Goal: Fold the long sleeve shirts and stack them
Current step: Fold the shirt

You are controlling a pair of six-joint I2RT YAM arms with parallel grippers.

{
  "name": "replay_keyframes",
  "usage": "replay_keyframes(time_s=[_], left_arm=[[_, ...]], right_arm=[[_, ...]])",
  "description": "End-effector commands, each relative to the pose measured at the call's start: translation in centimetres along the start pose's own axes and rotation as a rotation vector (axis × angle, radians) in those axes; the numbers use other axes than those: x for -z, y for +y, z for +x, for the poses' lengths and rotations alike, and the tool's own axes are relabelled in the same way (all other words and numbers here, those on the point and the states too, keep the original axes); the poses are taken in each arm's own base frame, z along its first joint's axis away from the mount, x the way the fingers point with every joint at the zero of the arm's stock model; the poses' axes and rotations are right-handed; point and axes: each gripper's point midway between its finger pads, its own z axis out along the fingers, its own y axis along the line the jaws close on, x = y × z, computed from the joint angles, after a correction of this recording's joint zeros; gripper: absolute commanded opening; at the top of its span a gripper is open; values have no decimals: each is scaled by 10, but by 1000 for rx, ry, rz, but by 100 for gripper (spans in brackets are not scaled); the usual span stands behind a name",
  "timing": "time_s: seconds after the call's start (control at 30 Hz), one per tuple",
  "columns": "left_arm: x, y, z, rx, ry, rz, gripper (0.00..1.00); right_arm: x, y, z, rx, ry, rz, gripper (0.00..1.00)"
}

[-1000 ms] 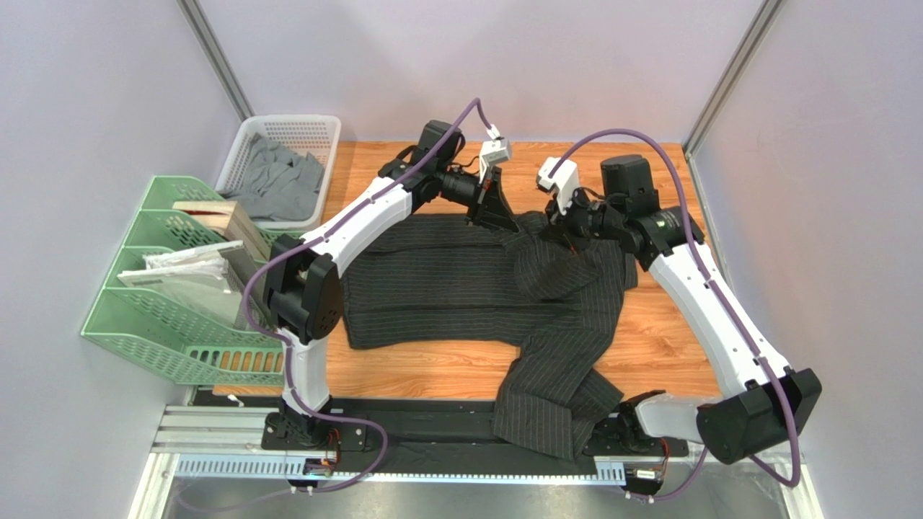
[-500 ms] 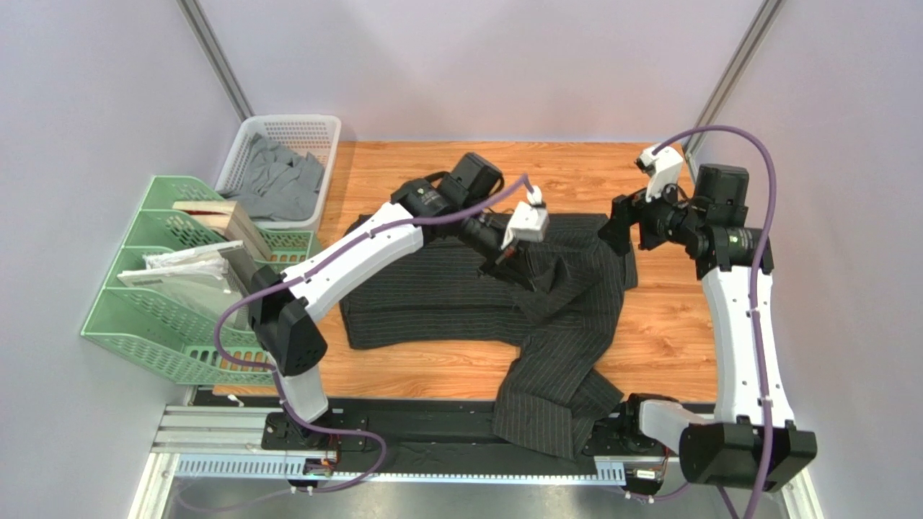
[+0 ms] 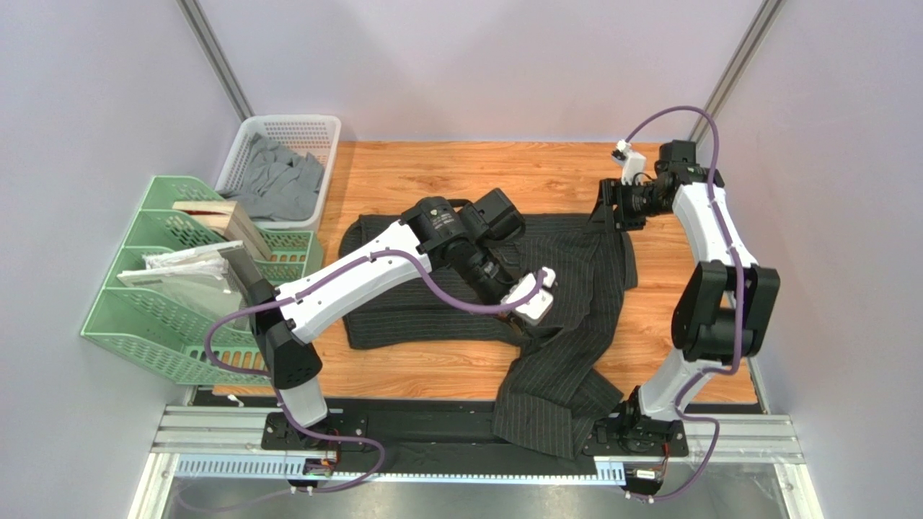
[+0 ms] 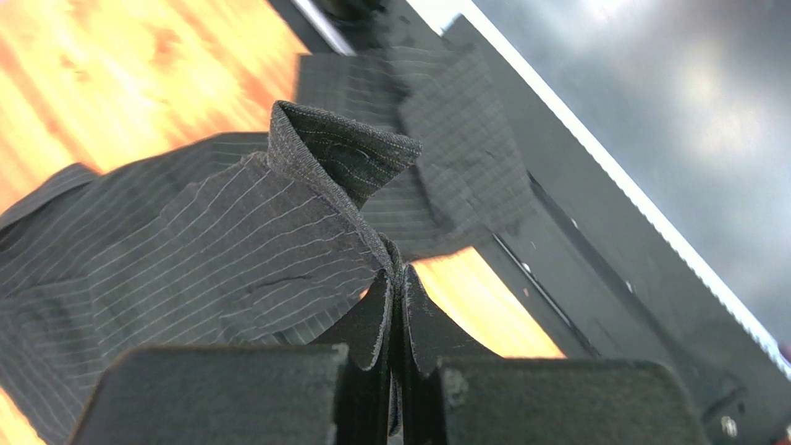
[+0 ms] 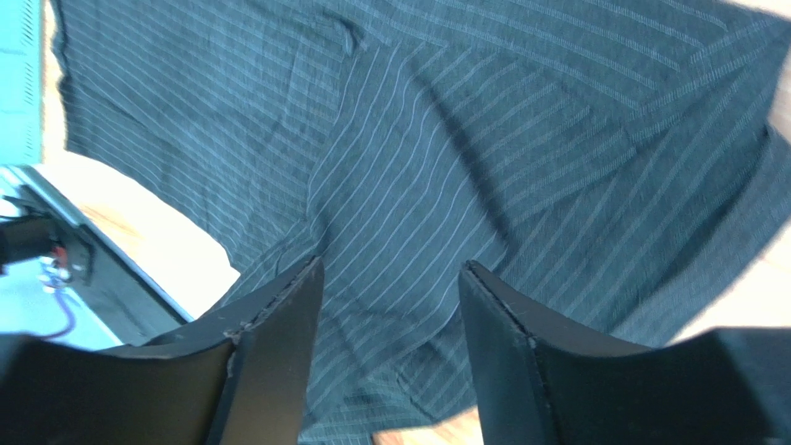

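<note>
One long sleeve shirt (image 3: 585,270), charcoal with pale pinstripes, lies spread across the wooden table (image 3: 466,173). One sleeve (image 3: 542,411) hangs over the near edge. My left gripper (image 3: 520,311) is over the shirt's middle right, shut on a folded edge of its fabric. In the left wrist view the cloth (image 4: 232,232) runs up from between the closed left gripper (image 4: 397,278). My right gripper (image 3: 602,208) hovers open at the shirt's far right corner. The right wrist view shows only striped fabric (image 5: 446,167) beyond the parted right gripper (image 5: 390,278), nothing between its fingers (image 5: 278,324).
A white basket (image 3: 284,162) holding grey clothes stands at the far left. A green file rack (image 3: 184,281) with papers sits along the left edge. A black rail (image 3: 433,427) runs along the near edge under the hanging sleeve.
My left gripper has dragged the held shirt edge from the far side toward the near side. My right gripper has let go, opened and drawn back to the far right.
</note>
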Motion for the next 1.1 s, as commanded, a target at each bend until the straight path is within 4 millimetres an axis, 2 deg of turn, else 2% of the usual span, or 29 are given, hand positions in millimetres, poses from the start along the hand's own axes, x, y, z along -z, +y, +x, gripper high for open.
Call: replay_keyframes(time_s=[0.0, 0.17, 0.2, 0.3, 0.37, 0.4, 0.47, 0.6, 0.8, 0.87, 1.07], left_arm=[[13, -24, -17, -176, 48, 30, 0], [12, -30, -20, -192, 57, 71, 0], [11, -32, -19, -186, 65, 85, 0], [22, -37, -21, -225, 107, 97, 0], [28, -45, -18, -217, 139, 123, 0], [31, -45, -17, -222, 158, 120, 0], [35, -52, -11, -208, 188, 142, 0], [39, -57, -3, -201, 223, 148, 0], [43, -62, 0, -202, 244, 146, 0], [46, -64, 1, -202, 253, 141, 0], [52, -82, 22, -215, 319, 168, 0]], right_arm=[[-12, 4, -27, -47, -11, -78, 57], [-53, -4, -19, -102, 84, -98, 42], [-60, 1, -18, -92, 98, -106, 40], [-81, 3, -5, -101, 159, -106, 33], [-90, -3, 5, -115, 191, -96, 32], [-99, 7, 11, -97, 220, -107, 30], [-107, 6, 20, -104, 252, -101, 29], [-123, -1, 38, -139, 314, -77, 29], [-129, -6, 52, -162, 355, -63, 28], [-125, -1, 48, -161, 345, -83, 28], [-109, 21, 29, -132, 298, -160, 34]])
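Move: The right hand is open and empty; the folded-over sleeve patch it goes for lies about 7 cm to its left, 1 cm ahead and some 14 cm below. The shirt's right edge is roughly 5 cm to its right, level ahead, at the same depth. The left hand already grips the sleeve's free end; that patch lies about 22 cm ahead of it, 7 cm right and 23 cm below, with the shirt's trailing part 6 cm back, straight below. Right sinks about 12 cm, sweeping left to the sleeve, fingers narrowing; left keeps hold, bobbing up and tilting. ##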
